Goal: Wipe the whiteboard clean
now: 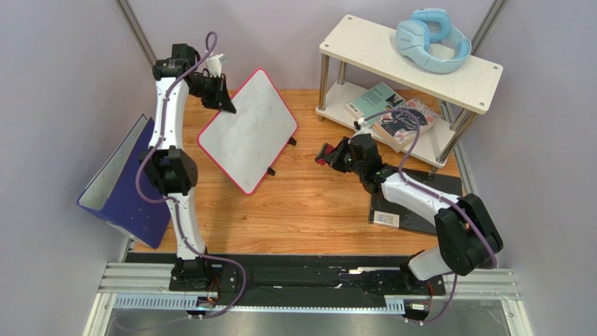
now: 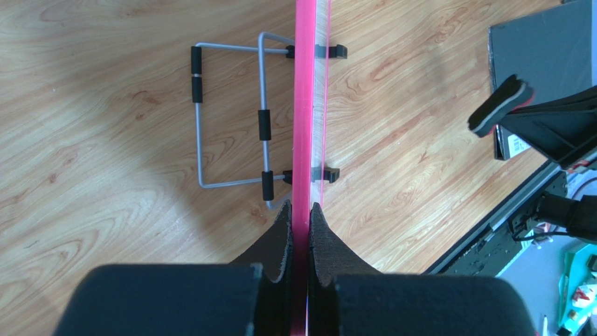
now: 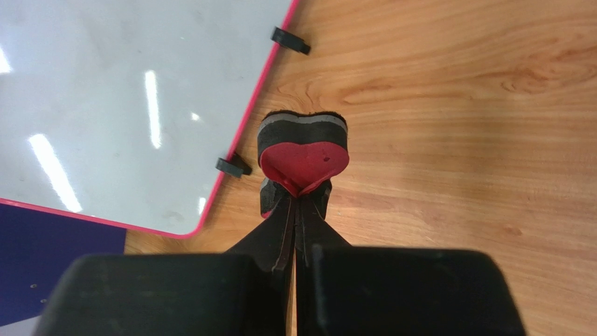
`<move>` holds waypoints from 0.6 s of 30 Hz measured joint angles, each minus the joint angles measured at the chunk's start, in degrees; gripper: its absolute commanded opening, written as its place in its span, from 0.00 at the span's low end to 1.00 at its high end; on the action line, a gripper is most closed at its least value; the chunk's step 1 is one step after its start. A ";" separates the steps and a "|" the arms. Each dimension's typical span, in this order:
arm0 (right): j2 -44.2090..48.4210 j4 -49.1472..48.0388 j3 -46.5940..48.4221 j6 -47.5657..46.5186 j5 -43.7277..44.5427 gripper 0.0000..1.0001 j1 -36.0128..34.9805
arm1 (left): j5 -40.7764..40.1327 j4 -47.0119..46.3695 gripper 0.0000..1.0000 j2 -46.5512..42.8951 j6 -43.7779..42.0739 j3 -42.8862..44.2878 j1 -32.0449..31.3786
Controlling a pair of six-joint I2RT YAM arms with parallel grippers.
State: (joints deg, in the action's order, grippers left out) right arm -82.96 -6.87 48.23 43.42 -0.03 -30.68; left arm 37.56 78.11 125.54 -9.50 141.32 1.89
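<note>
The whiteboard (image 1: 246,129), white with a red-pink border and small black feet, is held tilted above the wooden table. My left gripper (image 1: 223,98) is shut on its top left edge; in the left wrist view the pink edge (image 2: 303,105) runs between my closed fingers, gripper (image 2: 301,210). My right gripper (image 1: 326,155) is shut on a red and black eraser (image 3: 303,154), squeezed into a heart shape, just right of the board's lower right edge (image 3: 231,168). The board face (image 3: 126,105) looks white with faint smudges. The eraser also shows in the left wrist view (image 2: 499,103).
A blue-purple folder (image 1: 122,183) leans at the left wall. A black mat (image 1: 413,203) lies under the right arm. A white two-tier shelf (image 1: 413,52) at the back right holds blue headphones (image 1: 429,38) and books (image 1: 392,115). A wire stand (image 2: 231,119) sits behind the board.
</note>
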 measured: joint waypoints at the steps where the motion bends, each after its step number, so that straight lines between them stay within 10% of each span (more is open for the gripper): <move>1: -0.37 0.15 -0.37 0.00 -0.17 0.00 0.00 | 0.24 0.04 0.01 0.22 0.00 0.11 0.13; 10: -9.62 -0.76 1.84 0.09 -6.21 0.00 0.00 | 2.21 -0.90 0.16 2.67 -0.42 0.39 2.45; 18: -12.48 -1.27 2.36 0.24 -9.70 0.00 0.00 | -4.76 -4.90 0.51 6.64 -4.37 -1.53 3.87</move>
State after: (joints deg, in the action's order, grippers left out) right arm -95.44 -8.14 50.59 43.66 -9.74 -30.68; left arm 32.80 73.21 132.18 -13.87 139.79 5.76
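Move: The whiteboard, its raised upper-left edge held by the left gripper, has its middle about 8 cm right of that hand, 3 cm back and 10 cm lower; a blue binder stands some 25 cm left of the hand and 17 cm back. The right hand, pinching the eraser, has bare table about 13 cm below and 3 cm to its left. From it the board's middle is 23 cm left and 9 cm ahead, the books 18 cm right and 21 cm ahead. Lower the left gripper about 6 cm while carrying it left and a little forward, slowly at first and then faster, letting the whiteboard's raised edge lean back and opening the fingers nearly halfway around it. Meanwhile sink the right hand roughly 6 cm towards the bare table and slightly left, fingers tipping down some 10 degrees, keeping the eraser pinched. ##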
